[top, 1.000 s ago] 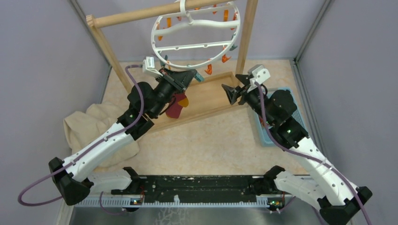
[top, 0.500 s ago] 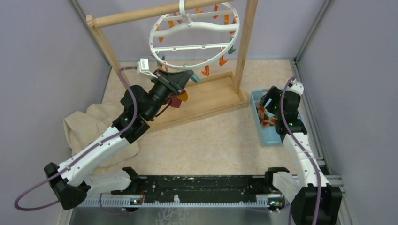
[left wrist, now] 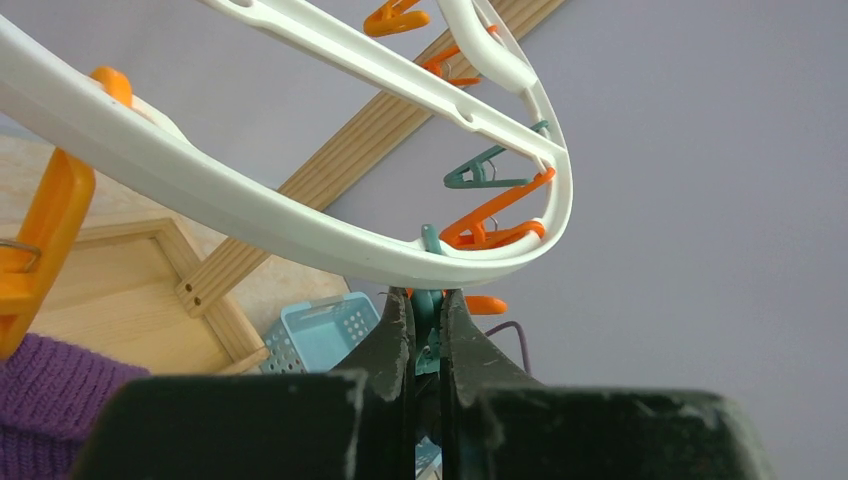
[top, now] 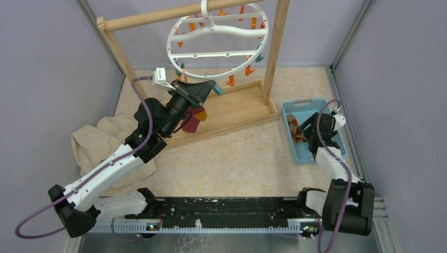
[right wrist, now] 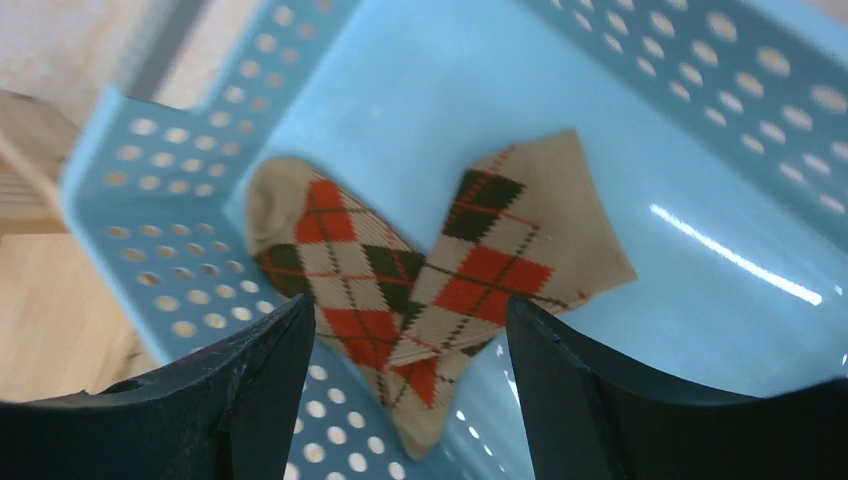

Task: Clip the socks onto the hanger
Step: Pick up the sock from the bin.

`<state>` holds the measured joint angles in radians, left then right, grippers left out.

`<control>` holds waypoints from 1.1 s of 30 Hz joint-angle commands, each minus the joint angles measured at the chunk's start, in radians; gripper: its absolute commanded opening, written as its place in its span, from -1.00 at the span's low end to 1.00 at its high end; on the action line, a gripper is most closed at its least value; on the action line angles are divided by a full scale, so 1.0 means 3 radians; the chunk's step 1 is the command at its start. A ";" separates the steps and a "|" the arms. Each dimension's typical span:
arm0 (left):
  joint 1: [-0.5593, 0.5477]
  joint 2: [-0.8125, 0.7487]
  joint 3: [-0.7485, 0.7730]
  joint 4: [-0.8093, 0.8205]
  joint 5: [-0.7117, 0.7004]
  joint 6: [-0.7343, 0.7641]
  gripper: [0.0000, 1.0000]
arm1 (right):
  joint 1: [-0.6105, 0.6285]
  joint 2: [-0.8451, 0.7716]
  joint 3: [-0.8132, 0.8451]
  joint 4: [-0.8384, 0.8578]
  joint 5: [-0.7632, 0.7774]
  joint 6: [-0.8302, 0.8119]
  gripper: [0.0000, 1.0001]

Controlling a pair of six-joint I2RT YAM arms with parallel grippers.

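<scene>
The white ring hanger (top: 217, 39) hangs from the wooden stand's bar. My left gripper (top: 210, 86) is up at its near rim, shut on a teal clip (left wrist: 428, 312) just under the rim (left wrist: 250, 190). The maroon-purple sock (top: 193, 121) with an orange tip hangs under this gripper. In the left wrist view it shows (left wrist: 40, 400) below an orange clip (left wrist: 40, 225); what holds it is hidden. My right gripper (top: 308, 128) is open, low in the blue basket (top: 303, 104). The tan argyle sock (right wrist: 430, 270) lies between its fingers (right wrist: 250, 390).
The wooden frame stand (top: 232, 110) has posts left and right of the hanger and a flat base under it. A large beige cloth (top: 100, 139) lies at the left under my left arm. Grey walls close in on both sides.
My right arm has pulled back from the stand, swung right and come down into the blue basket over the tan sock. My left gripper stays at the hanger rim, which has swung slightly left.
</scene>
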<state>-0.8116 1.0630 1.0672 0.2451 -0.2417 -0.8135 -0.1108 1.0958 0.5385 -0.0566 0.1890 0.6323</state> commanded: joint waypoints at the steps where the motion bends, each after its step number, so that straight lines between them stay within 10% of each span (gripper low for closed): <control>1: -0.0010 -0.0074 -0.0042 -0.0036 0.0049 0.0046 -1.00 | -0.0090 0.0169 -0.0125 0.0365 -0.0058 0.0345 0.39; 16: -0.0011 -0.0076 -0.0035 -0.0068 0.0026 0.0083 -1.00 | -0.0144 0.0910 -0.0182 0.0719 -0.0008 0.0624 -0.07; 22: -0.0012 -0.0069 -0.0037 -0.0073 0.0056 0.0109 -1.00 | -0.0150 0.0673 -0.0189 0.0667 0.0017 0.0604 -1.00; 33: -0.0012 -0.0012 -0.0044 -0.0026 0.0147 0.0085 -1.00 | -0.0149 -0.0866 0.0061 0.0423 -0.0299 0.0124 -1.00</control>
<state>-0.8116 1.0580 1.0668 0.2424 -0.2394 -0.7895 -0.1486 0.9394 0.4732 0.0669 0.1696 0.7567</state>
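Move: The argyle sock lies on the bin floor almost straight below the open right hand, about 7 cm down and 1 cm farther out. The bin's middle is roughly 4 cm to that hand's right and level with it fore and aft; the foot of the stand's right post is some 11 cm ahead and 14 cm left, near table height. From the left hand, the sock is about 33 cm right, 5 cm ahead and 41 cm below. The argyle sock is pinched near its middle: the right hand sinks nearly straight down about 6.5 cm into the bin with fingers open, rolling and turning slightly clockwise, then creeps a little forward as the fingers shut on the knit. Keeping the grip, it lifts quickly some 11 cm, the fingertips tipping up by nearly 20 degrees. ##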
